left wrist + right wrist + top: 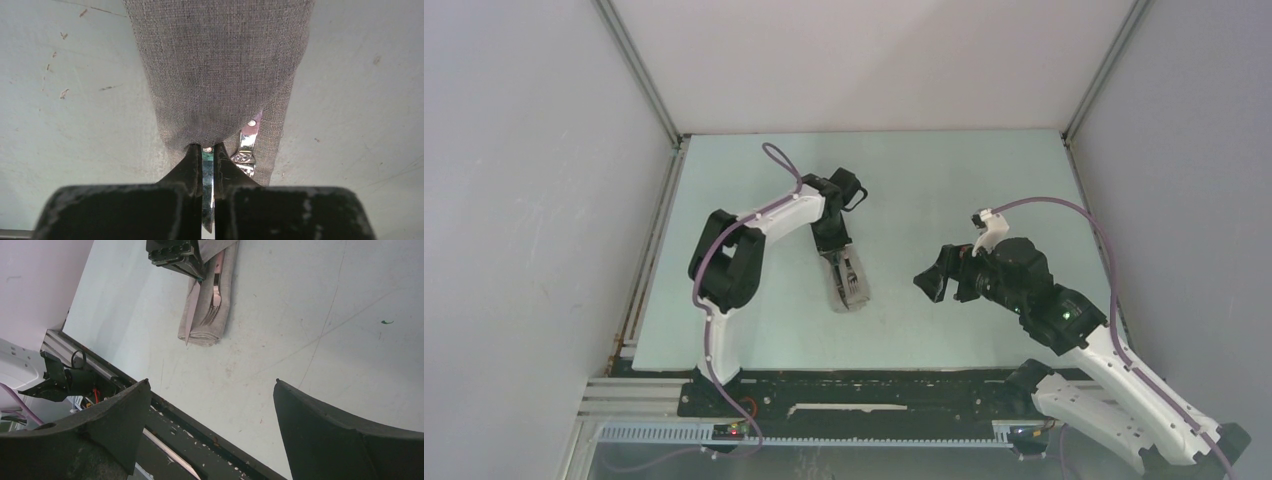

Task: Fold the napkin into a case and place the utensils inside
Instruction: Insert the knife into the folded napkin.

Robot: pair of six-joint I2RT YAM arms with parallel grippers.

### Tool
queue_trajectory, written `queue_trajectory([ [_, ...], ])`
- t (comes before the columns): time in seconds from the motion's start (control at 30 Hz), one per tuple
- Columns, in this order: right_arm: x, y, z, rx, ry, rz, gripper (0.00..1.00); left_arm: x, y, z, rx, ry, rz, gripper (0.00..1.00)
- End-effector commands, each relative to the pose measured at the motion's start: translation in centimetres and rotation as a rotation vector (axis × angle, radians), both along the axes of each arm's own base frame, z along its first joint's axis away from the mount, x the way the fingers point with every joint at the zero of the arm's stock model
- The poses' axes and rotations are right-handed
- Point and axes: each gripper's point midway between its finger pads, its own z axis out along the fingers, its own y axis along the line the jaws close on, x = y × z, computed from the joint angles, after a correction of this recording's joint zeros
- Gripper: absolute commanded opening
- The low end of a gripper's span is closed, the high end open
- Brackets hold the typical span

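The napkin lies folded into a narrow grey case (849, 297) on the pale green table, just ahead of my left gripper (833, 252). That gripper (207, 148) is shut on the silver handle of a knife (207, 175) at the case's (220, 65) far end. The knife's blade (191, 310) runs along the left edge of the case (229, 287). A silver fork (214, 300) rests on the cloth with its tines bare, and its handle (247, 145) passes under a flap. My right gripper (934, 282) hovers open to the right (211, 381), holding nothing.
A black base rail (874, 385) runs along the table's near edge, below the right gripper in its wrist view (200, 430). White walls enclose the table on three sides. An aluminium frame strip (649, 250) borders the left edge.
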Motion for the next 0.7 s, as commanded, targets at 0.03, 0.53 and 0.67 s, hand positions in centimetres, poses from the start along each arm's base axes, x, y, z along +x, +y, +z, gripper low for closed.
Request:
queue_trajectory([
  [0.03, 0.5, 0.2, 2.0, 0.028, -0.045, 0.002, 1.0, 2.0, 0.6, 0.5, 0.038, -0.068, 0.04, 0.0],
  [0.53, 0.5, 0.6, 1.9, 0.031, -0.038, 0.017, 1.0, -1.2, 0.4, 0.7, -0.01, -0.053, 0.04, 0.35],
  [0.67, 0.4, 0.7, 2.0, 0.037, -0.037, 0.024, 1.0, -3.1, 0.1, 0.7, -0.022, -0.054, 0.035, 0.37],
])
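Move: The left hand, still pinching the knife with its handle already under the flap, has the middle of the folded napkin's pocket some 4 cm ahead, 1 cm to its right and 2 cm lower. At a similar height, the fork's head lies about 5 cm back and 3 cm right, and the napkin's near end about 10 cm back and 3 cm right. From the right hand, the pocket is roughly 17 cm ahead, 18 cm left and 19 cm down. The left hand eases the held knife barely half a centimetre farther forward, towards the pocket, then its fingers open to about a third with their tips kept pointing down on either side of the knife. As they part it goes back towards the base about 2.5 cm, away from the pocket, sinking some 1 cm and edging slightly left, so the tips straddle the knife low over the napkin beside the flap's edge. ##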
